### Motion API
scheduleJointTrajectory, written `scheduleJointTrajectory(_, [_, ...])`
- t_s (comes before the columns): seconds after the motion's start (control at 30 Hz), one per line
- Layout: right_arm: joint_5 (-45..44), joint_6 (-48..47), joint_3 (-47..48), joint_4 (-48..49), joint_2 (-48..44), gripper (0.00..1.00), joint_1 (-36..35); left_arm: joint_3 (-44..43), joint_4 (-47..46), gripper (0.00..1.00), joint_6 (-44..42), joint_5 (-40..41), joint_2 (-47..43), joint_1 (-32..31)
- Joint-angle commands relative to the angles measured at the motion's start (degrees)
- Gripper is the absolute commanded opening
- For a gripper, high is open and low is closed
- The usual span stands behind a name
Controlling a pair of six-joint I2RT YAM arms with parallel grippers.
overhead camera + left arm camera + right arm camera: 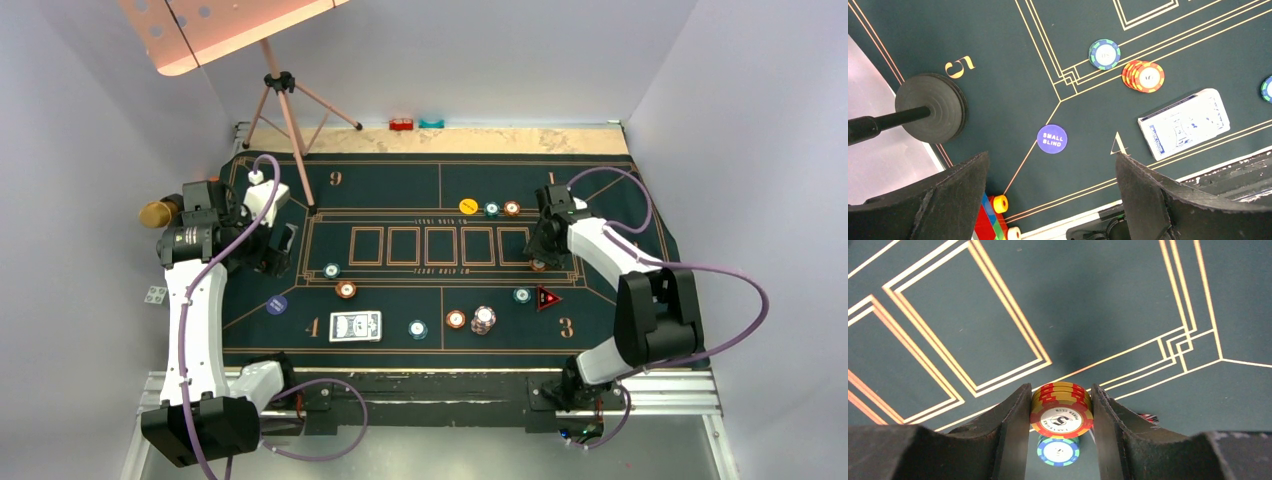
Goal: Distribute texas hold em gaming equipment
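My right gripper point(539, 262) point(1060, 390) is shut on a short stack of orange-and-red poker chips point(1062, 412), just right of the row of card boxes on the green mat point(600, 330). A teal chip point(1058, 451) point(522, 295) lies just nearer than the stack. My left gripper point(276, 248) point(1050, 167) hangs open and empty above the mat's left part, over the blue "small blind" disc point(1052, 138) point(277, 305). The card deck point(356, 326) point(1184, 123) lies face down by the "4". A yellow disc point(467, 206), a red triangle point(548, 298) and a white-red stack point(484, 319) rest on the mat.
More teal chips point(331, 270) point(418, 328) point(492, 209) and orange chips point(346, 290) point(456, 319) point(512, 208) dot the mat. A tripod stand point(283, 95) straddles the back left, one rubber foot point(930, 107) at the mat's edge. Small red point(402, 125) and teal point(431, 123) blocks sit behind the mat.
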State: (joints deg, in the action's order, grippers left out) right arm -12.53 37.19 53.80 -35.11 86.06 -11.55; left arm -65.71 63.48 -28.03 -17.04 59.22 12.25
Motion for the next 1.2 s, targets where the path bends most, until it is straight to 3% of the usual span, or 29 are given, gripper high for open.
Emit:
scheduleJointTrajectory(0.0, [-4.04,3.22,-1.89,1.28,-1.63,0.14,2.47,-1.3,-0.72,1.0,-1.48,0.1,-0.24,0.23])
scheduleJointTrajectory(0.23, [-2.94,4.04,-3.09,1.97,1.73,0.21,3.71,-1.64,-0.02,1.0,-1.68,-1.21,0.5,0.18])
scheduleJointTrajectory(0.4, [-3.29,4.19,-3.18,2.18,3.31,0.44,4.36,-1.15,0.07,1.0,-2.45,-1.07,0.37,0.17])
scheduleJointTrajectory(0.63, [-2.7,4.04,-2.73,1.91,4.16,0.62,5.03,-1.64,0.24,1.0,-2.73,-1.24,0.58,0.23])
scheduleJointTrajectory(0.9, [-2.67,1.33,0.12,-0.53,-3.33,0.67,4.09,-2.4,0.71,1.0,-1.72,-2.62,0.98,0.19])
scheduleJointTrajectory(1.03, [-4.32,-0.12,4.25,-4.34,-8.03,0.69,-2.58,-2.61,0.43,1.0,-0.75,-3.61,1.44,0.18])
scheduleJointTrajectory(1.17, [-4.68,-1.78,8.22,-7.95,-10.23,0.71,-14.83,-2.6,0.48,1.0,0.02,-4.26,2.27,0.22])
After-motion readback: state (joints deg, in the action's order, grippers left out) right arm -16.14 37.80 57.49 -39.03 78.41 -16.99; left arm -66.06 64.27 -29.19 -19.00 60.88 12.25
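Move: Held between the right fingers, the orange chip stack is bound for a spot on the mat about 3 cm to that hand's right, 1 cm back and 4 cm below. The red triangle marker lies some 6 cm back and 4 cm right of the hand, and the green chip stack about 6 cm back and 2 cm left, both roughly 5 cm lower. From the left hand, that spot is about 64 cm right, 6 cm ahead and 19 cm below. Easing about 3 cm right and slightly back, then some 3 cm down, the right hand sets the orange stack it still grips onto the mat just beyond the red triangle, then opens partway to let go. Hand and fingers come clear, rising about 9 cm with a quickening swing some 5 cm left and a little forward, the fingertips tipping outward. ##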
